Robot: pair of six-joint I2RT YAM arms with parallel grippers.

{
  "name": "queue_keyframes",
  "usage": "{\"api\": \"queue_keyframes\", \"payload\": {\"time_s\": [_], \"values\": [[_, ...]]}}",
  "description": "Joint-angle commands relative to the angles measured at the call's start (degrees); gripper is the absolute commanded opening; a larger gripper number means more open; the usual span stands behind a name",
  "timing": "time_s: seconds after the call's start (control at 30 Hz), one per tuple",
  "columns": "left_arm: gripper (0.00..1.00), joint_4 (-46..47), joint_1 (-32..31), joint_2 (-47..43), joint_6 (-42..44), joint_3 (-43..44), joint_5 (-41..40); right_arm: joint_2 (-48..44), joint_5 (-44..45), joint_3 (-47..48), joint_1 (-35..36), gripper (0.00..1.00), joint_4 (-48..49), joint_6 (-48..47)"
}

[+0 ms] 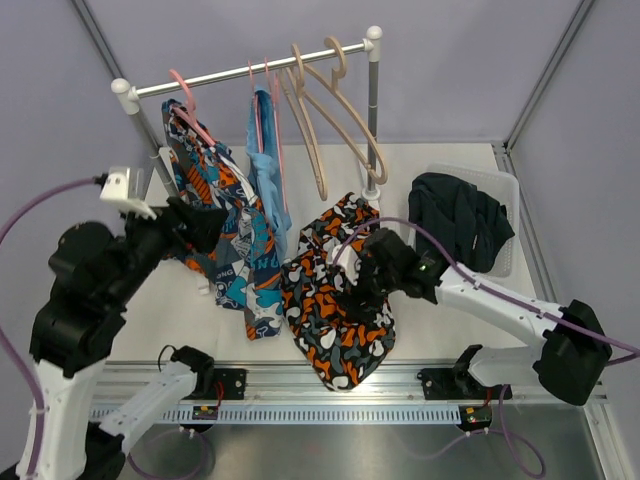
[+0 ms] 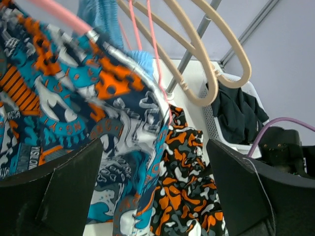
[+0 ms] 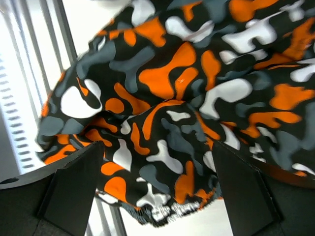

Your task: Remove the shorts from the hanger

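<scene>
The camouflage shorts, blotched orange, black and white, lie crumpled on the table in front of the rack, off any hanger. My right gripper hovers just over them, open; in the right wrist view the fabric fills the space beyond the spread fingers. Dark shorts lie in the white basket. Two beige hangers hang empty on the rail. My left gripper is open beside the teal-blue-orange garment; its wrist view shows that garment and the camouflage shorts behind.
The white rail on grey posts carries a pink hanger with the teal patterned garment and another with a light blue garment. The basket stands at the back right. A slotted metal rail runs along the near edge.
</scene>
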Motion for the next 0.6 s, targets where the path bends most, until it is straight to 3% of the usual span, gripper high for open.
{"api": "queue_keyframes", "payload": {"time_s": [0.0, 0.1, 0.23, 0.33, 0.43, 0.47, 0.5, 0.57], "values": [[0.92, 2.35, 0.09, -7.01, -1.87, -9.21, -4.14, 0.8, 11.45, -4.27, 4.59, 0.99, 12.85, 0.66], [0.92, 2.53, 0.0, -11.69, -5.21, -16.42, -4.67, 5.8, 16.74, -5.25, 7.15, 1.0, 15.79, -0.13], [0.93, 3.06, 0.09, -19.15, -8.55, -22.68, -5.54, 17.65, 24.89, 0.18, 7.59, 1.0, 13.96, 3.56], [0.93, 2.8, 0.09, -21.28, -9.0, -24.28, -6.25, 20.93, 26.33, 2.04, 7.5, 0.98, 12.73, 4.0], [0.93, 2.09, 0.09, -21.72, -8.21, -24.02, -6.51, 22.25, 22.76, 3.45, 7.5, 0.69, 9.92, 3.83], [0.93, 2.0, 0.09, -21.46, -7.95, -23.84, -6.51, 22.6, 21.77, 3.8, 7.5, 0.56, 9.04, 4.0], [0.93, 2.09, 0.09, -21.28, -7.68, -23.75, -6.43, 22.87, 21.06, 4.15, 7.5, 0.34, 7.03, 4.09], [0.93, 2.53, 0.09, -20.85, -6.98, -23.75, -5.9, 23.13, 18.69, 5.21, 7.5, 0.18, 2.99, 3.39]]}}
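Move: The patch of camo shorts to grip, about their middle, lies roughly 11 cm below the right hand, 3 cm ahead and barely 1 cm left. The basket of dark clothes is some 28 cm to that hand's right and 17 cm ahead, 9 cm below; the hanging teal-print shorts are about 26 cm left, 9 cm ahead and 12 cm above. From the left hand, that patch is about 26 cm right, level in reach, some 42 cm down. Lower the open right gripper about 10 cm onto the middle of the camo shorts on the table, easing some 3 cm forward and tipping the fingers about 20 degrees nearer straight down. At the bottom, close them to pinch up a fold of cloth. Meanwhile sink the empty, open left gripper about 10 cm, drawing it back and left, clear of the rack. ##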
